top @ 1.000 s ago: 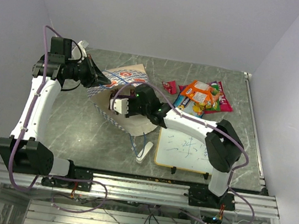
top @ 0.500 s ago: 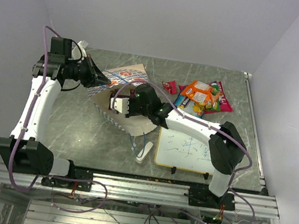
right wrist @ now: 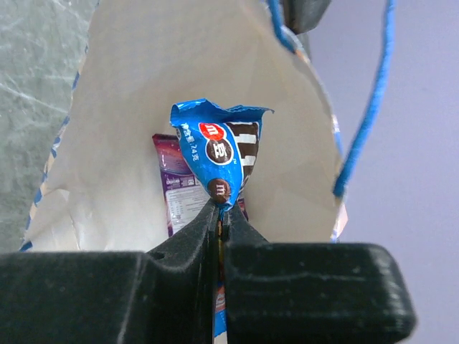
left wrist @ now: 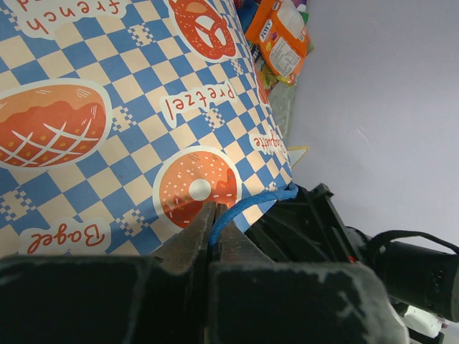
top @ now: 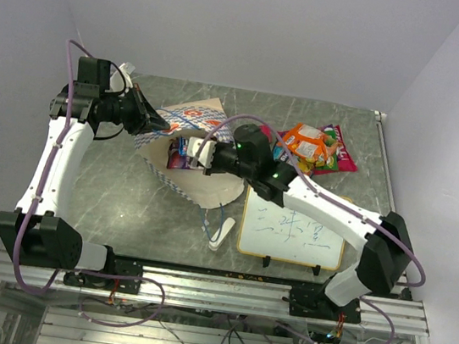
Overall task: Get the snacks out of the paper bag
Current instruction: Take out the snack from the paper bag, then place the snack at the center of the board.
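Note:
The paper bag [top: 187,123] lies on its side, its open mouth toward the table's near side. My left gripper [top: 157,124] is shut on the bag's blue cord handle [left wrist: 247,204], right against the checkered side [left wrist: 107,107]. At the mouth, my right gripper [right wrist: 221,211] is shut on the lower corner of a blue snack packet [right wrist: 224,147]. A purple packet [right wrist: 172,190] lies behind it inside the bag [right wrist: 122,107]. In the top view the blue packet [top: 174,152] shows at the right gripper [top: 181,151]. Several snacks [top: 308,145] lie piled at the back right.
A framed whiteboard [top: 291,232] lies at the front right under the right arm. A white eraser block [top: 221,235] sits just left of it, beside a loose blue cord [top: 210,219]. The orange packet [left wrist: 281,36] shows beyond the bag.
My right arm has risen, lifting the blue packet at the bag's mouth. The left arm has held still on the handle.

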You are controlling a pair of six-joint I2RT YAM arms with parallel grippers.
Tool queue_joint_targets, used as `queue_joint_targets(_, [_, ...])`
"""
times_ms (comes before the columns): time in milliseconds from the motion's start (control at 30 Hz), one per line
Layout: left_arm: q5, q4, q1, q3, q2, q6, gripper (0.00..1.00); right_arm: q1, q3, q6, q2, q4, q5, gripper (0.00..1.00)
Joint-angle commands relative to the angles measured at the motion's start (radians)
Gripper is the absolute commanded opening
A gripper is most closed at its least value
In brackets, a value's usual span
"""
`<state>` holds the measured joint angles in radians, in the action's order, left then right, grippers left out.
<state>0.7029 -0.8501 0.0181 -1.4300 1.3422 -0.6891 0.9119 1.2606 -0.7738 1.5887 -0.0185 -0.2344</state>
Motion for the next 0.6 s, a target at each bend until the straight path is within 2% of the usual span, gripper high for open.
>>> queue_joint_targets(0, [-0.015, 0.002, 0.007, 0.012, -0.033, -0.01, 0.07, 0.003, -0.039, 0.061, -0.102, 0.099, -0.041, 0.0])
queue_joint_targets(433, [-0.062, 0.001, 0.014, 0.003, -0.033, -0.027, 0.07, -0.03, -0.059, 0.1, -0.275, 0.19, 0.096, 0.0])
queue_joint_targets(567, [-0.065, 0.016, 0.018, -0.001, -0.031, -0.035, 0.07, -0.089, -0.058, 0.156, -0.295, 0.245, 0.135, 0.0])
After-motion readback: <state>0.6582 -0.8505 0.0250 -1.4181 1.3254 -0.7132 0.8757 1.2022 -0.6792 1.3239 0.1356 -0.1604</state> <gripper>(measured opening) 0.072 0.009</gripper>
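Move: Over on the right hand's side, the pile of snacks lies about 32 cm right, 13 cm ahead and 22 cm below that hand, which already grips the blue packet. A small red packet lies some 15 cm right and 16 cm ahead; the whiteboard is roughly 28 cm right and 7 cm back, both on the table. Still in the bag, the purple packet sits about 6 cm ahead, 3 cm left and 18 cm down. From the left hand the pile is some 43 cm right, 11 cm ahead. Lifting the still-pinched blue packet up and out of the bag's mouth, the right hand climbs about 13 cm and swings right some 5 cm, mostly late in the rise, easing back slightly before coming forward again. The wrist tilts its left-pointing fingertips up some 20 degrees, grip kept, while the left hand keeps hold of the bag's blue handle. ##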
